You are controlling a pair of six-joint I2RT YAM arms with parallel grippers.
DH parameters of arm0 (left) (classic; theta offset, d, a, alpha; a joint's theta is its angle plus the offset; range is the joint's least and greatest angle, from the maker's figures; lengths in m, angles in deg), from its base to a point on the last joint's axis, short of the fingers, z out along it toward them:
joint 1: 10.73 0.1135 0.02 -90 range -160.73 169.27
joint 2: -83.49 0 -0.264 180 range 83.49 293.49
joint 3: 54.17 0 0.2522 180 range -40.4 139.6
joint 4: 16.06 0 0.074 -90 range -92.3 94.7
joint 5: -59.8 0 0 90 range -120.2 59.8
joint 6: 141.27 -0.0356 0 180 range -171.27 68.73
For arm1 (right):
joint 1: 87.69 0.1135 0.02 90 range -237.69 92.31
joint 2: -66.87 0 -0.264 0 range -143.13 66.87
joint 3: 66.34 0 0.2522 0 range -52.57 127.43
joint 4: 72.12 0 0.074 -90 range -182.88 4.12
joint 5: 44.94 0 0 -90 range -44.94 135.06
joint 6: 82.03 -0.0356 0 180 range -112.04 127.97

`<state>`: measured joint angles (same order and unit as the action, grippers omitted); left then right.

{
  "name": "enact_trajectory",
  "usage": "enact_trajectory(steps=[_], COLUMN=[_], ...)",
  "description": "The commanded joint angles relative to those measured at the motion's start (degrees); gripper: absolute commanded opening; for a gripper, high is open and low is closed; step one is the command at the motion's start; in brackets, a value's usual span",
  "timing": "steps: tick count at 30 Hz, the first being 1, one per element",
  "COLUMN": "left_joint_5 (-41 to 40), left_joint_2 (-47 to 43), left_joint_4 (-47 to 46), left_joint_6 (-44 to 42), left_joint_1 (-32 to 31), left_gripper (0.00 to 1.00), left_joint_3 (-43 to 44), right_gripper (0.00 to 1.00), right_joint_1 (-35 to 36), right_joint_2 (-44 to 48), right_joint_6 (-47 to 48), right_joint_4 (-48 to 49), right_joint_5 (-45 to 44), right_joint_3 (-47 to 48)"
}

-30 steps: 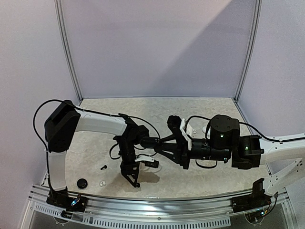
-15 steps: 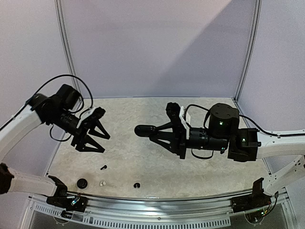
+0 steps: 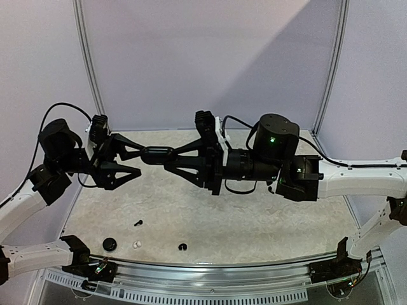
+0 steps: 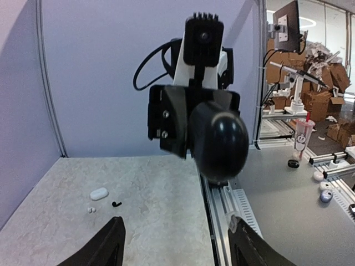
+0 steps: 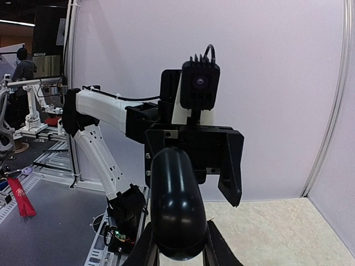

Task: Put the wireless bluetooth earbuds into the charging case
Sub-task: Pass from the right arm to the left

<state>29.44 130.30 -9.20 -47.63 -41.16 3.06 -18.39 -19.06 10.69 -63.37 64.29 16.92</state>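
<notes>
My right gripper (image 3: 170, 159) is shut on a glossy black capsule-shaped charging case (image 3: 159, 154), held level in the air well above the table and pointing left. In the right wrist view the case (image 5: 177, 210) fills the space between my fingers (image 5: 213, 250). My left gripper (image 3: 141, 162) faces it, open, with its fingertips just at the case's free end. In the left wrist view the case (image 4: 222, 138) hangs ahead of the spread fingers (image 4: 105, 246). Loose earbuds lie on the table: black (image 3: 138, 223), white (image 3: 136, 244) and black (image 3: 182, 246).
A round black object (image 3: 110, 243) lies at the front left of the marbled table (image 3: 267, 216). A small white case (image 4: 99, 193) lies on the table beside a black earbud (image 4: 116, 203) and a white one (image 4: 91, 210). Grey walls enclose three sides; an aluminium rail (image 3: 210, 272) runs along the front.
My left gripper rose from the table's front, swung out left, then turned to face the right gripper. The right gripper carried the case up and leftward. A black earbud now shows where the left gripper was.
</notes>
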Motion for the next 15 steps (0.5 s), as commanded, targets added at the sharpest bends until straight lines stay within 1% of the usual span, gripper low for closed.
enact_trajectory(steps=[1, 6, 10, 12, 15], left_joint_5=[-1.51, -2.55, -5.33, -5.75, -5.54], left_joint_2=[0.74, 0.84, 1.38, 1.53, 1.68], left_joint_4=[-15.09, -17.67, -18.02, -17.66, -17.30], left_joint_6=[7.15, 8.30, 10.23, 10.88, 11.13], left_joint_1=[-3.42, -5.65, -7.86, -8.56, -8.59], left_gripper=[0.60, 0.53, 0.41, 0.40, 0.40], left_joint_3=[-2.53, -3.64, -3.91, -3.99, -4.21], right_gripper=[0.00, 0.00, 0.00, 0.00, 0.00], right_joint_1=[-0.21, -0.21, -0.14, -0.15, -0.17], right_joint_2=[-2.79, -3.34, -3.82, -3.95, -3.98], right_joint_6=[-1.38, -1.28, -0.88, -0.75, -0.62], right_joint_4=[1.83, 1.88, 1.76, 1.88, 2.19], right_joint_5=[0.87, -0.23, -0.65, -0.76, -0.83], right_joint_3=[2.46, 3.19, 3.37, 3.37, 3.37])
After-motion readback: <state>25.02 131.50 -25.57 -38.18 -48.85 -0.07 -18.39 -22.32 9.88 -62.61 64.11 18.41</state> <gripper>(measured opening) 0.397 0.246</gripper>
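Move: Off the left gripper's open fingertips, the black charging case has its middle about 5 cm to the right, some 2 cm nearer the base and 2 cm higher. The right gripper already holds its far end, with the case's middle about 3 cm to the left of that hand and level with it. The left gripper's finger gap lies some 8 cm to the left of the right hand, 2 cm farther out and 2 cm lower. Easing back, up and to the right, about 2 cm each way, the left hand lines up with the free end of the case, its fingers tipping up some 5 degrees while narrowing from wide to under half open around that end. The right hand keeps its grip and brings the case about 1.5 cm left and 1 cm down to meet it, then holds still. ##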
